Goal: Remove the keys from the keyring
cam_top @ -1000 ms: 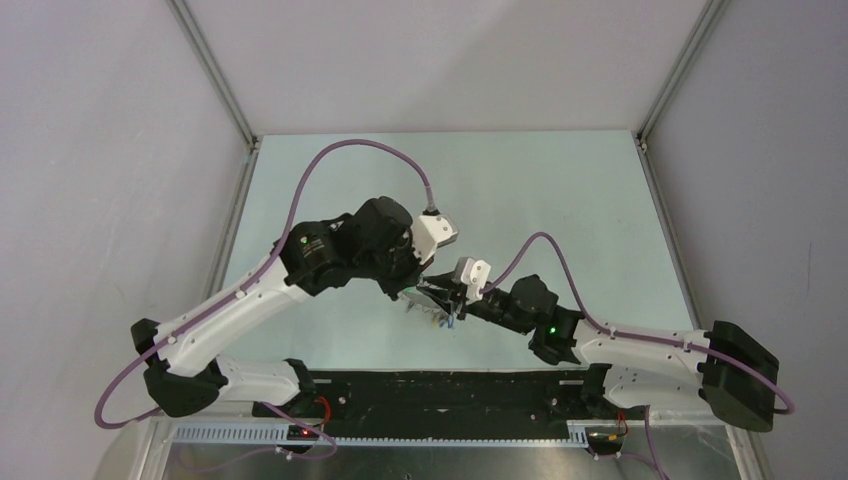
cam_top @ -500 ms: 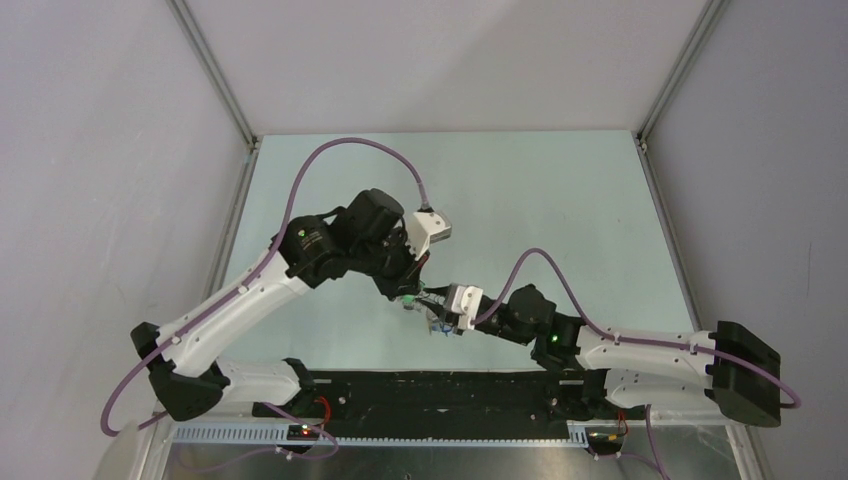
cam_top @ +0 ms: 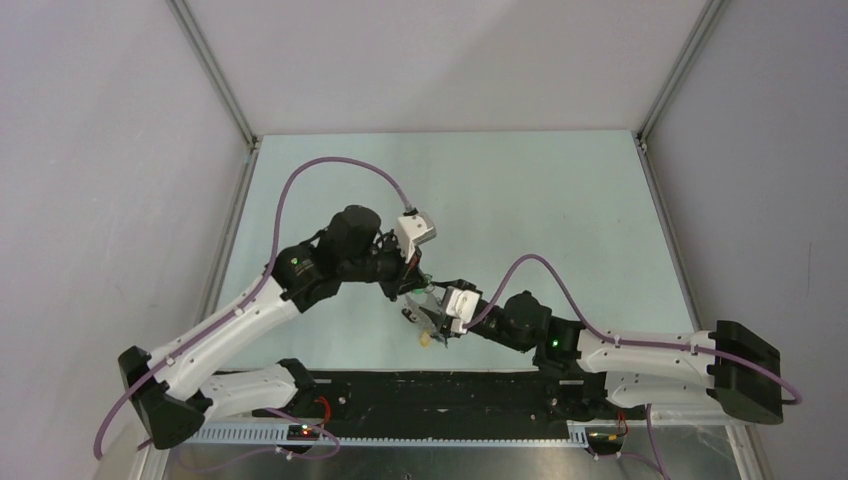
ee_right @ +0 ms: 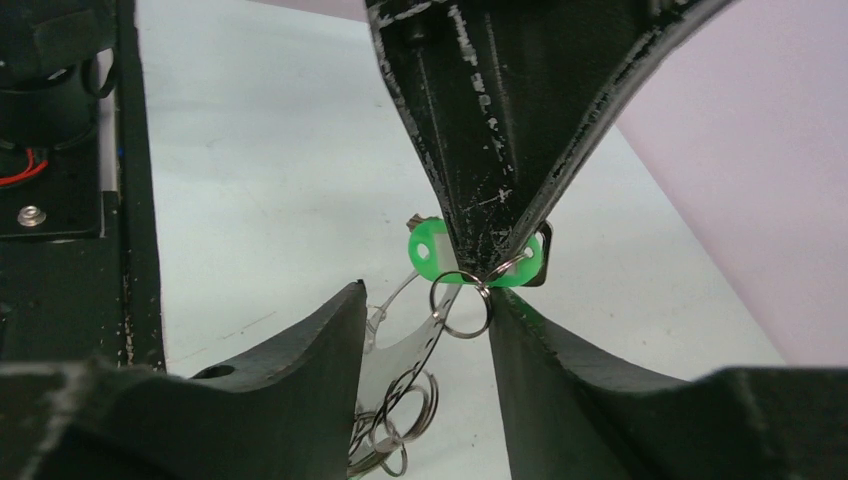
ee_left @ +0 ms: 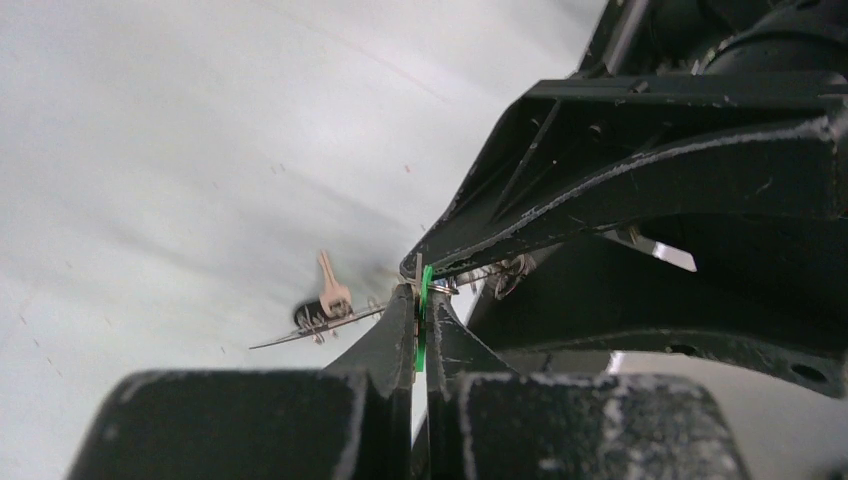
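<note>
My left gripper is shut on a green plastic key tag, edge-on between its fingers. From the right wrist, the same tag shows under the left fingers. A small split ring hangs from it, with the flat pale-grey keyring and more small rings below. My right gripper is open, its jaws either side of the hanging bundle, the right one touching the small ring. A pale key shows by the ring; whether it hangs or lies on the table I cannot tell. From above, both grippers meet over the table's near middle.
The pale green table is walled by grey panels left, right and behind. A black rail with the arm bases runs along the near edge. Purple cables loop over both arms.
My right gripper's jaws have spread apart. Both grippers have turned a little, the left still pinching the green tag.
</note>
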`<state>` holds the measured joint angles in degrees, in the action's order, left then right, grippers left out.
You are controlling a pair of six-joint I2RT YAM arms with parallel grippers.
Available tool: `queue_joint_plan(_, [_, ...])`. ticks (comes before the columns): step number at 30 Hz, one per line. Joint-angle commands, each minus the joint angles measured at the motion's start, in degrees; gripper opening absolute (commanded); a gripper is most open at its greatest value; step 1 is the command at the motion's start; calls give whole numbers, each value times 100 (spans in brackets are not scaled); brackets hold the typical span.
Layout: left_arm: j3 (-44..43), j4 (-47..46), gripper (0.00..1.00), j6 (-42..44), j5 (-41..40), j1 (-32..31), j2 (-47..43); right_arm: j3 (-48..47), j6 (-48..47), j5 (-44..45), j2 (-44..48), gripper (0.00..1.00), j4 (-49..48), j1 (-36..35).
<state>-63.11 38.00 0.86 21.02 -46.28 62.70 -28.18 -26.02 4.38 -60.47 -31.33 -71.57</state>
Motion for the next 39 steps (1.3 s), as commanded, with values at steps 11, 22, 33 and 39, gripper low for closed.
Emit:
queue_joint_plan(11, [1407,-2919,0,336,-101,86,-1355,336,1196,-45,932,56,-689,529])
queue_joint_plan(22, [1742,-3324,0,391,-144,91,-1702,507,1890,-1197,1169,37,-876,1122])
queue_joint_plan(33, [1776,-3363,0,365,-96,85,-1804,61,980,-1504,590,34,-979,747])
queue_joint_plan(39, [1808,-3382,0,359,-72,91,-1862,-119,872,-1112,271,32,-1219,744])
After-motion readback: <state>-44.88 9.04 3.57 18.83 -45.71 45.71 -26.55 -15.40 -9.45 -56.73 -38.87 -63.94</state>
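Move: My left hand already pinches the green tag; from that hand the keyring's middle hangs about 5 cm back, 1 cm right and 5 cm below. From my half-open right hand, the keyring's middle is roughly 2 cm back, 2 cm left and 4 cm down, its upper end passing between the fingers. The tag is about 3 cm ahead, 3 cm left and 1 cm above the right hand; the tag's small ring is 2 cm ahead, 2 cm left and level. Keeping the green tag pinched, my left hand rises some 5 cm, first easing slightly forward, and swings its fingers up and forward until they point much flatter. My right hand rises about 4 cm while backing off 5 cm to the right and a little forward, then returns left and back towards the keyring, fingers narrowing from half open to a third, tips tilted up. ##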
